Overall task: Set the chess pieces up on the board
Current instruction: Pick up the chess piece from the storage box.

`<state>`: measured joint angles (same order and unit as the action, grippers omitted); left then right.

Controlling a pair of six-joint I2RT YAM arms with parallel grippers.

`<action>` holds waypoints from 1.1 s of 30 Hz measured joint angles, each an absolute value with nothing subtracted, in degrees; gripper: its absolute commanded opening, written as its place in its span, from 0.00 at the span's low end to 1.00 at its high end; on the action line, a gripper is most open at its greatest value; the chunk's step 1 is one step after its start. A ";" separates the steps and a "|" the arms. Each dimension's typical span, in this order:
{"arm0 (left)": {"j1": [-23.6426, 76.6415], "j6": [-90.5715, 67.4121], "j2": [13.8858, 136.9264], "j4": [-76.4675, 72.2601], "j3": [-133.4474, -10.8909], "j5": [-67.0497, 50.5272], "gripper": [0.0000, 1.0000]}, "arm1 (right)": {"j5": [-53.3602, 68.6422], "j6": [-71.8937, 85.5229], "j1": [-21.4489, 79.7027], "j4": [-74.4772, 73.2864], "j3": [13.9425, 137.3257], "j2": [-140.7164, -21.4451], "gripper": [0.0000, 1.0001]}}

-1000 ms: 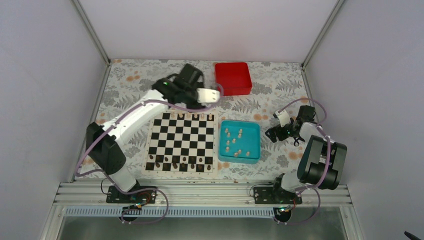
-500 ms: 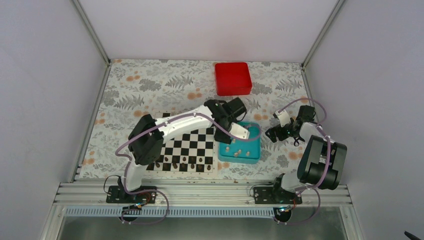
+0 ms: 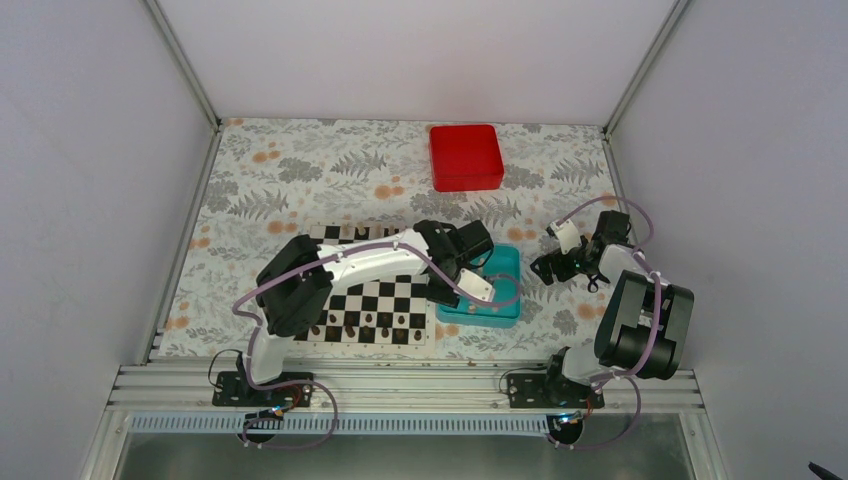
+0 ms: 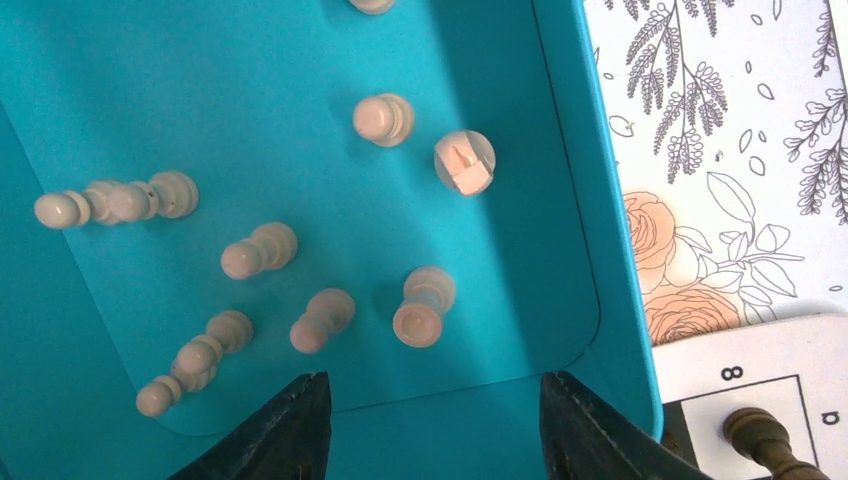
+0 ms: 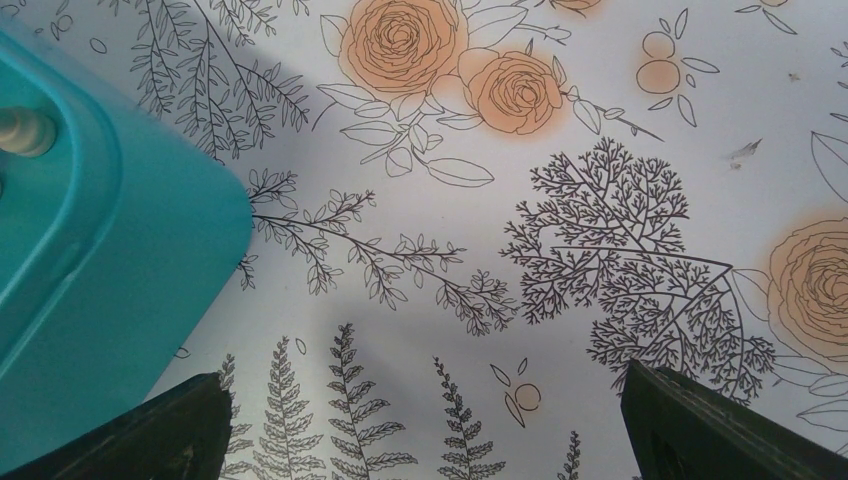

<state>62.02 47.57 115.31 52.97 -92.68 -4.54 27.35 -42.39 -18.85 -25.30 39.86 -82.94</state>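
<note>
Several cream chess pieces [image 4: 422, 308] stand upright inside the teal tray [image 4: 600, 200]. My left gripper [image 4: 430, 405] hangs low over the tray's near corner. Its jaws are open with only tray floor between them, and the nearest piece stands just beyond the fingertips. In the top view the left gripper [image 3: 482, 290] reaches across the board [image 3: 385, 300], and its arm hides much of the squares. My right gripper [image 5: 430, 420] is wide open above the floral cloth, right of the tray [image 5: 90, 250]. In the top view the right gripper [image 3: 548, 266] is apart from the tray [image 3: 508, 256].
Dark brown pieces [image 3: 365, 322] line the board's near rows. One dark piece [image 4: 762, 438] stands on the board corner next to the tray. A red box [image 3: 465, 157] sits at the back. Metal frame posts and walls bound the table.
My left arm has swung from the board's far edge rightward and down over the teal tray, and its jaws have narrowed a little. The right arm has not moved.
</note>
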 measured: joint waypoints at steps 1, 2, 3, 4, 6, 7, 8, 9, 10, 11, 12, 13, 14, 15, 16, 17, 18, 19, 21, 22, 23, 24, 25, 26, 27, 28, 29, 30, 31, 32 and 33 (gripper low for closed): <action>62.06 47.55 115.31 52.75 -92.58 -4.54 0.47 | 27.35 -42.39 -18.85 -25.30 39.86 -82.94 1.00; 62.11 47.42 115.33 52.51 -92.49 -4.56 0.45 | 27.35 -42.39 -18.85 -25.30 39.86 -82.94 1.00; 62.13 47.48 115.33 52.31 -92.44 -4.58 0.45 | 27.35 -42.39 -18.85 -25.30 39.86 -82.94 1.00; 62.15 47.44 115.33 52.12 -92.44 -4.58 0.43 | 27.35 -42.39 -18.85 -25.30 39.86 -82.94 1.00; 62.15 47.46 115.35 51.81 -92.44 -4.62 0.39 | 27.35 -42.39 -18.85 -25.30 39.83 -82.94 1.00; 62.15 47.42 115.44 51.68 -92.44 -4.62 0.37 | 27.35 -42.39 -18.85 -25.30 39.83 -82.94 1.00; 62.15 47.57 115.61 51.48 -92.44 -4.67 0.36 | 27.35 -42.39 -18.85 -25.30 39.83 -82.94 1.00; 62.15 47.44 115.81 51.35 -92.44 -4.64 0.36 | 27.33 -42.39 -18.85 -25.30 39.83 -82.94 1.00; 62.15 47.55 116.11 51.27 -92.44 -4.69 0.36 | 27.35 -42.39 -18.85 -25.30 39.83 -82.94 1.00; 62.15 47.57 116.49 51.29 -92.44 -4.69 0.36 | 27.35 -42.39 -18.85 -25.30 39.83 -82.94 1.00; 62.15 47.57 116.86 51.27 -92.44 -4.71 0.35 | 27.33 -42.41 -18.85 -25.30 39.83 -82.94 1.00; 62.15 47.57 117.19 51.29 -92.44 -4.71 0.35 | 27.35 -42.39 -18.85 -25.30 39.83 -82.94 1.00; 62.17 47.59 117.64 51.31 -92.44 -4.71 0.34 | 27.35 -42.39 -18.85 -25.30 39.83 -82.94 1.00; 62.17 47.62 117.89 51.29 -92.44 -4.69 0.33 | 27.35 -42.39 -18.85 -25.30 39.81 -82.94 1.00; 62.17 47.68 118.17 51.33 -92.44 -4.62 0.32 | 27.35 -42.39 -18.85 -25.30 39.81 -82.94 1.00; 62.19 47.79 118.39 51.37 -92.44 -4.54 0.32 | 27.35 -42.41 -18.85 -25.30 39.81 -82.94 1.00; 62.22 47.83 118.52 51.37 -92.47 -4.49 0.32 | 27.35 -42.41 -18.85 -25.30 39.81 -82.94 1.00; 62.24 47.99 118.65 51.35 -92.47 -4.49 0.32 | 27.35 -42.41 -18.85 -25.30 39.81 -82.94 1.00; 62.28 48.10 118.91 51.37 -92.53 -4.49 0.32 | 27.35 -42.41 -18.85 -25.30 39.79 -82.94 1.00; 62.30 48.23 119.02 51.42 -92.66 -4.45 0.32 | 27.35 -42.41 -18.85 -25.30 39.79 -82.94 1.00; 62.30 48.29 119.26 51.51 -93.01 -4.45 0.32 | 27.35 -42.41 -18.85 -25.30 39.79 -82.94 1.00; 62.30 48.40 119.50 51.48 -93.32 -4.45 0.32 | 27.35 -42.41 -18.85 -25.30 39.79 -82.94 1.00; 62.33 48.45 119.77 51.46 -93.67 -4.45 0.32 | 27.35 -42.41 -18.85 -25.30 39.79 -82.94 1.00; 62.33 48.47 119.94 51.44 -93.86 -4.45 0.31 | 27.35 -42.41 -18.85 -25.30 39.79 -82.94 1.00; 62.33 48.49 120.09 51.46 -93.97 -4.47 0.31 | 27.35 -42.41 -18.85 -25.30 39.79 -82.94 1.00; 62.33 48.53 120.29 51.51 -94.11 -4.47 0.31 | 27.35 -42.44 -18.85 -25.30 39.79 -82.94 1.00; 62.33 48.64 120.55 51.48 -94.28 -4.47 0.31 | 27.35 -42.44 -18.85 -25.30 39.79 -82.94 1.00; 62.33 48.66 120.73 51.44 -94.30 -4.47 0.31 | 27.35 -42.44 -18.85 -25.30 39.79 -82.96 1.00; 62.33 48.71 120.92 51.55 -94.30 -4.45 0.31 | 27.35 -42.44 -18.85 -25.30 39.79 -82.96 1.00; 62.33 48.73 121.16 51.55 -94.30 -4.47 0.30 | 27.35 -42.44 -18.85 -25.30 39.79 -82.96 1.00; 62.35 48.75 121.32 51.46 -94.30 -4.49 0.30 | 27.35 -42.44 -18.85 -25.30 39.79 -82.96 1.00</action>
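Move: The pale flat-topped chess piece stands in the teal storage box nearly under the left hand: level with it, about 2 cm to its right and 4 cm below. A round-topped piece stands 3 cm farther out than that one, another 3 cm out and 2 cm right of it. The wedge-topped piece stands some 2 cm nearer and 4 cm right of it. From the right hand, the flat-topped piece lies roughly 19 cm left and 6 cm back. Straight down, in two stages, the left hand sinks about 3.5 cm into the teal box over the flat-topped piece, easing about 1 cm right. Its fingers first narrow from a bit over half open to roughly a third, mostly before the descent, ending on either side of the piece's top with a gap still wider than the piece; no grip is visible. ##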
